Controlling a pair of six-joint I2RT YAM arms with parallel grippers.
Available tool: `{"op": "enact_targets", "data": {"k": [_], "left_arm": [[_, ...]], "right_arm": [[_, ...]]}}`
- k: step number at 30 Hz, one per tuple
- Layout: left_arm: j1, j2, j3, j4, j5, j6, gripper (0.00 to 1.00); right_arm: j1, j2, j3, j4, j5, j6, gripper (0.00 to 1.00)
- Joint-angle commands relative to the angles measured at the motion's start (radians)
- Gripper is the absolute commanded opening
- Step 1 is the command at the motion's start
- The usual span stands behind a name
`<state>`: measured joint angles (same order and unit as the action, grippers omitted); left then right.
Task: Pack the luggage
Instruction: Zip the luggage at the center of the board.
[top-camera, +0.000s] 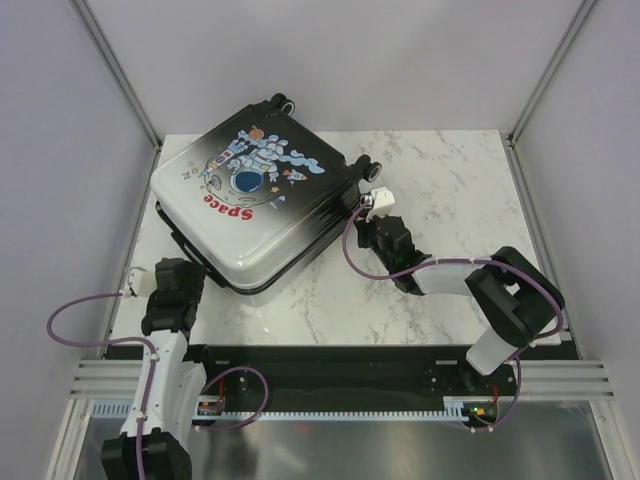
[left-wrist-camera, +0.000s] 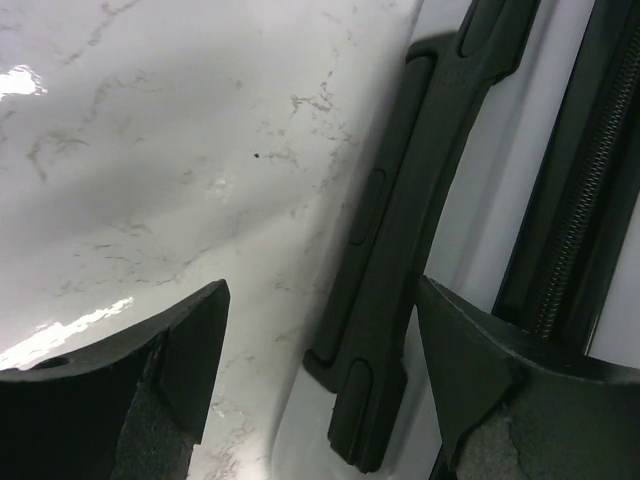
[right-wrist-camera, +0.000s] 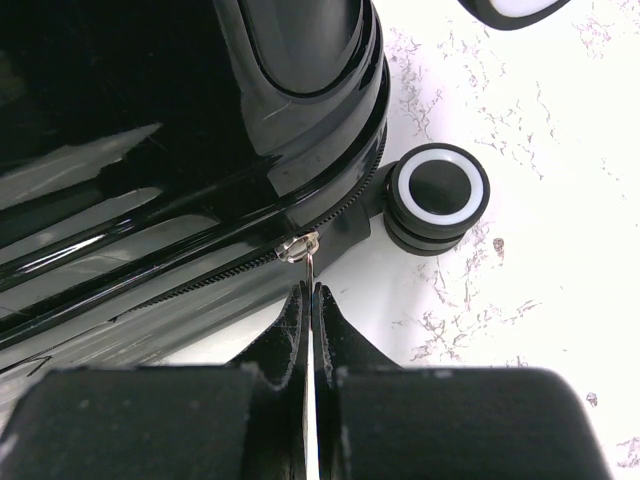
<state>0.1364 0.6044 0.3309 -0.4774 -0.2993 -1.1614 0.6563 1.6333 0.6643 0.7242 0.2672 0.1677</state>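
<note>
The luggage lies flat and closed on the marble table, astronaut and red "Space" print facing up, wheels toward the back. My left gripper is at its near-left side. In the left wrist view that gripper is open, and the black side handle runs between its fingers with a gap on each side. My right gripper is at the luggage's right corner. Up close, it is shut on the thin metal zipper pull, which hangs from the slider on the zipper track.
A black wheel with a white ring sits just right of the slider. Grey walls and metal frame posts enclose the table. The black base rail runs along the near edge.
</note>
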Motion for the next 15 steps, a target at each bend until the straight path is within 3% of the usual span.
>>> {"op": "enact_targets", "data": {"k": [1, 8, 10, 15], "left_arm": [[0.005, 0.058, 0.003, 0.150, 0.051, 0.035, 0.82], [0.008, 0.119, -0.016, 0.207, 0.084, 0.051, 0.82], [0.008, 0.141, -0.024, 0.207, 0.095, 0.043, 0.77], [0.020, 0.170, -0.021, 0.189, 0.095, 0.049, 0.25]], "right_arm": [[-0.035, -0.052, -0.011, 0.032, 0.086, -0.011, 0.00], [-0.035, -0.044, -0.002, 0.021, 0.087, -0.007, 0.00], [-0.034, -0.038, 0.004, 0.021, 0.093, -0.005, 0.00], [-0.041, -0.015, 0.047, -0.032, 0.136, -0.013, 0.00]]}}
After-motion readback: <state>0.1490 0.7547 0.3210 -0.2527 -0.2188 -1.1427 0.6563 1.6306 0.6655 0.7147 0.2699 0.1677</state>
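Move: The luggage's black side handle runs away between my open left fingers, its middle about 6 cm ahead of my left hand, 1 cm left and 2 cm lower. Beside it, the zipper seam lies some 6 cm ahead, 3 cm right and 2 cm up. My right fingers already grip the zipper pull, with its slider about 2 cm ahead, level sideways; the near wheel is roughly 6 cm ahead and 3 cm right. I slide my left hand about 3 cm forward along the side handle, keeping nearly level, with the fingers straddling it. Late in that reach I bring the fingers well over halfway shut around the handle. My right hand stays put at the far corner and keeps its closed pinch on the zipper pull. ##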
